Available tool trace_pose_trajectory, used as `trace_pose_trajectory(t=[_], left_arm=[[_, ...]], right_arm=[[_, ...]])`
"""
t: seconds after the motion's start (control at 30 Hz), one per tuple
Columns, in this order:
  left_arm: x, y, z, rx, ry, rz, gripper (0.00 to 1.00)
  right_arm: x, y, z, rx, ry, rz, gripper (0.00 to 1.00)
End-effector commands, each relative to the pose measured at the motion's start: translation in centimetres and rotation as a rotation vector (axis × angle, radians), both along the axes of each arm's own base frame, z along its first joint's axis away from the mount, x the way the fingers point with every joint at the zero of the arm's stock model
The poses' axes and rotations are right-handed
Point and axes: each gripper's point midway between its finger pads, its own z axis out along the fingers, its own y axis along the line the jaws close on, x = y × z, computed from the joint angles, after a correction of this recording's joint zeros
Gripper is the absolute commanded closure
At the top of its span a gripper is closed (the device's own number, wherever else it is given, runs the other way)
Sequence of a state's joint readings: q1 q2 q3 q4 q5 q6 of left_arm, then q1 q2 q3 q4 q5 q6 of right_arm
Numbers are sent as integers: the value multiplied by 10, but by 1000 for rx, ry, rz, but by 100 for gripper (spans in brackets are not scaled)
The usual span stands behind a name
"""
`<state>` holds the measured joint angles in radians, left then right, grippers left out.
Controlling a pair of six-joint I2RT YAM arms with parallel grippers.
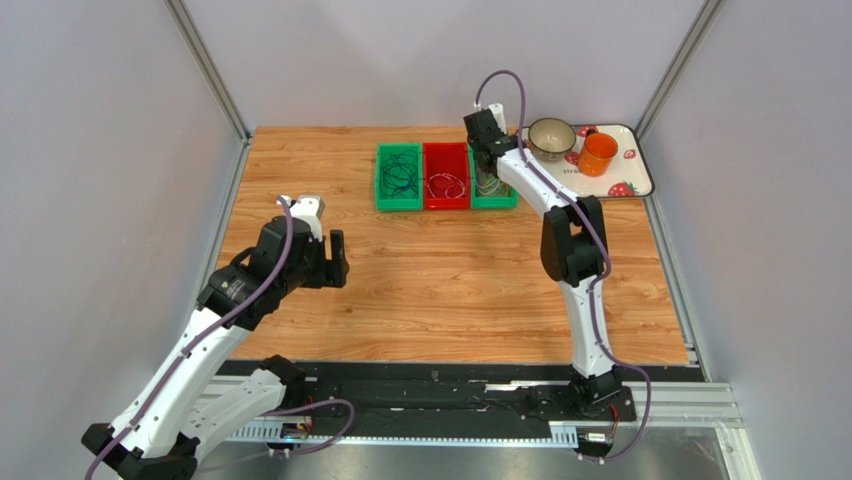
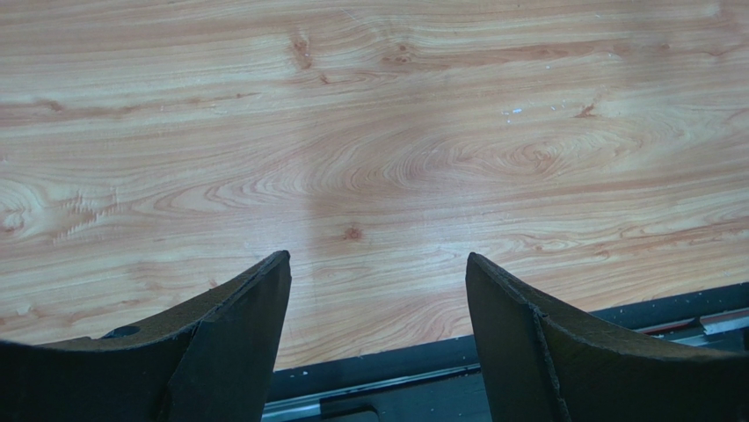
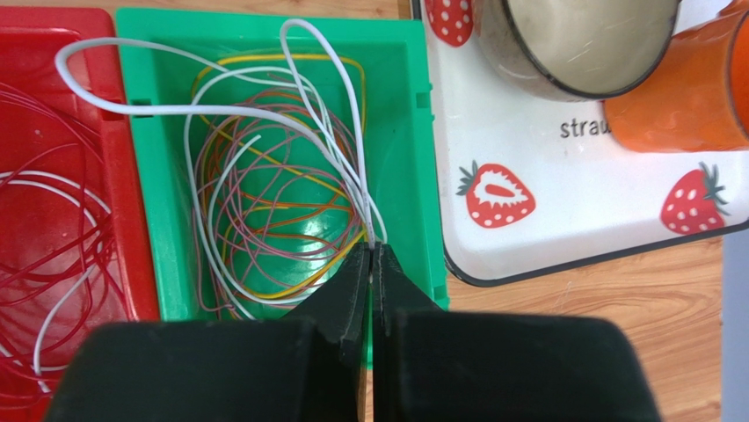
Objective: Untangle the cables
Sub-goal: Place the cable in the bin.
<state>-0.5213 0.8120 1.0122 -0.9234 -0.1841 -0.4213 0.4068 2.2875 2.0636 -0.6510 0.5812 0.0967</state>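
Three bins stand side by side at the back of the table. The left green bin [image 1: 398,178] holds dark cables, the red bin [image 1: 446,177] holds red and white cables [image 3: 53,237]. The right green bin [image 3: 413,167] holds a tangle of purple, orange, yellow and white cables [image 3: 264,211]. My right gripper [image 3: 373,248] hangs over that bin and is shut on a white cable [image 3: 202,75] that loops up and over the bin's edge. My left gripper [image 2: 378,264] is open and empty above bare wood at the table's left [image 1: 336,258].
A white strawberry-print tray [image 3: 563,202] sits right of the bins with a beige bowl [image 1: 551,137] and an orange cup [image 1: 598,153] on it. Grey walls enclose the table. A black rail [image 2: 492,369] runs along the near edge.
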Motion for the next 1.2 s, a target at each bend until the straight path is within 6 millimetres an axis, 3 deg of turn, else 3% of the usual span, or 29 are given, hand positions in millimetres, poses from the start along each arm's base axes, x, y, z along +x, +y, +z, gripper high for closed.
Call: trace_pose_trajectory(t=[0.0,0.53,0.77,0.87,1.1,1.17], left_arm=[[2,0,5,-10,-30,-5,18],[1,0,7,-18,-39,-6,18],[0,0,9,-24,-46,-10,18],[0,0,10,-27,-50,-9,19],[-1,0,11,-30,-54,-9,19],[-1,0,11,-32,-55,-8,18]], right_arm=[[10,0,-12,81,5,-16,100],[-2,3,-29,130,66,2,100],[-8,-1,0,135,39,4,100],[-10,-1,17,140,22,9,94],[-19,-2,54,167,-16,23,56],[-23,-3,63,170,-22,21,52]])
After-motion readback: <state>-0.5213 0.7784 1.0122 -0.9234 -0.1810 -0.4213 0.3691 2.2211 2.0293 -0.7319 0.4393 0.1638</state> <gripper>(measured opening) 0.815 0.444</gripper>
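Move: The shut right fingers hold the white cable over the right green bin, whose middle is about 3 cm left, 1 cm ahead and 9 cm below. The red bin lies some 14 cm left and 1 cm ahead. On the other side, the bowl is roughly 10 cm right and 8 cm ahead, the strawberry tray's middle 19 cm right and 4 cm ahead. From the left hand, that green bin is about 31 cm ahead and 31 cm right. Lower the right gripper about 4 cm towards the right green bin with the white cable still pinched, rolling it slightly so its left side rises. Ease back some 2 cm, and late in that draw open the fingers to nearly half, letting go of the cable while lifting quickly back to about the starting height. ##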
